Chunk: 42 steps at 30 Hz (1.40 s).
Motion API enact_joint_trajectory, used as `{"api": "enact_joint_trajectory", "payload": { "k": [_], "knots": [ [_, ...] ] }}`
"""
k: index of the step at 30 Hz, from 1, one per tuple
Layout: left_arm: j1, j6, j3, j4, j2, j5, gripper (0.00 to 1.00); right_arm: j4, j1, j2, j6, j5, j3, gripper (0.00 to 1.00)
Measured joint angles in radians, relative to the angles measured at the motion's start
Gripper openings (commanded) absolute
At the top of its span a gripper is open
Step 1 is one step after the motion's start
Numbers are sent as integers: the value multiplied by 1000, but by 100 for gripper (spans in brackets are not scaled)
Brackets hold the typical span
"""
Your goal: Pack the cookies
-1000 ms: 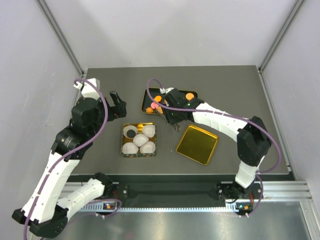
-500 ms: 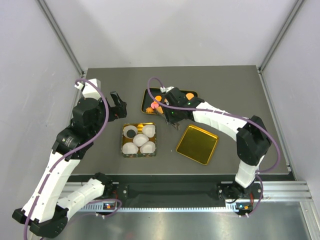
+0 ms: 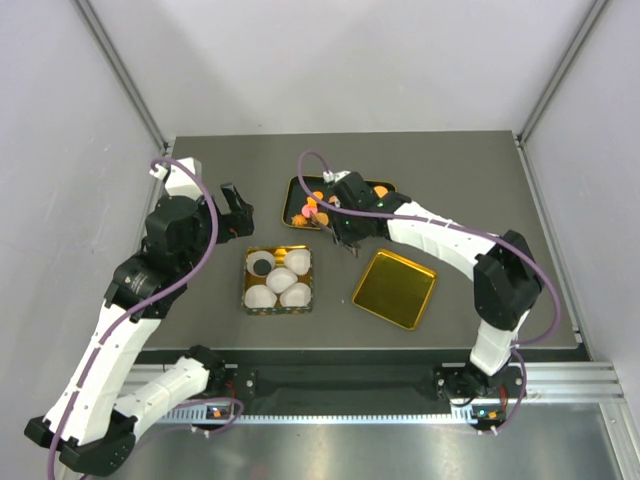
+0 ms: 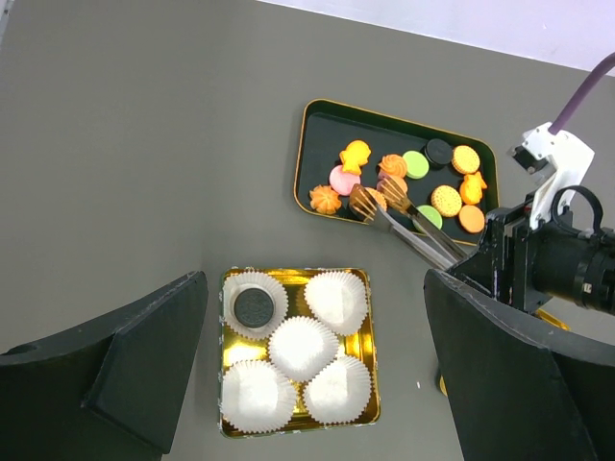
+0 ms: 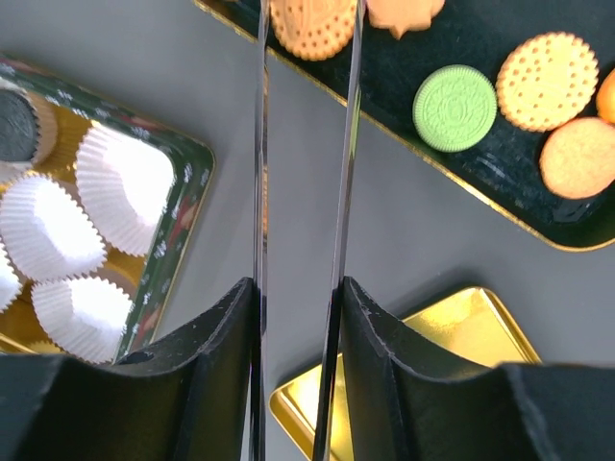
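Note:
The cookies (image 4: 445,200) lie in a black tray (image 4: 319,125): orange, pink, green and dark discs. One dark cookie (image 4: 255,306) sits in a white paper cup inside the gold tin (image 4: 373,360). My right gripper (image 5: 300,288) is shut on metal tongs (image 5: 344,163), which reach into the tray. The tong tips stand on either side of a round orange cookie (image 5: 312,24); the top edge of the right wrist view cuts off the tips themselves. My left gripper (image 4: 315,279) hangs open above the tin, holding nothing.
The tin holds several white paper cups (image 4: 303,348). A gold lid (image 3: 395,288) lies on the grey table to the right of the tin, under my right arm. The tray (image 3: 296,192) sits behind the tin.
My right gripper has squeezed the tongs a little narrower and edged toward the tray. The left arm has not moved.

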Motion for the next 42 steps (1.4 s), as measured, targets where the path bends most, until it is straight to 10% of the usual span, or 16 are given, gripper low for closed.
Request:
{"api": "enact_joint_trajectory", "payload": {
  "k": [22, 42],
  "knots": [
    [0, -1, 0, 0, 0, 7, 99, -7, -6, -143, 8, -13, 21, 31],
    [0, -4, -18, 6, 0, 21, 99, -77, 259, -227, 30, -2, -64, 31]
  ]
}}
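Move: The orange cookie, already between the tips of the tongs in the right hand, is to go to the paper cup in the box's far right corner, about 14 cm to this hand's left, 3 cm back and 11 cm below. The cup with the black cookie is 9 cm farther left, level with it; the black tray's middle lies 13 cm ahead and 4 cm left of the hand. From the left hand the empty cup is some 3 cm ahead, 8 cm right and 32 cm down. The orange cookie, still pinched in the tongs, is lifted out of the black tray by the right hand, which climbs about 9 cm, almost straight up at first. It then swings back some 12 cm and a little left towards the box, turning about 15 degrees counter-clockwise, and sinks 3 cm over the empty cup, the grip on the tongs kept throughout. ##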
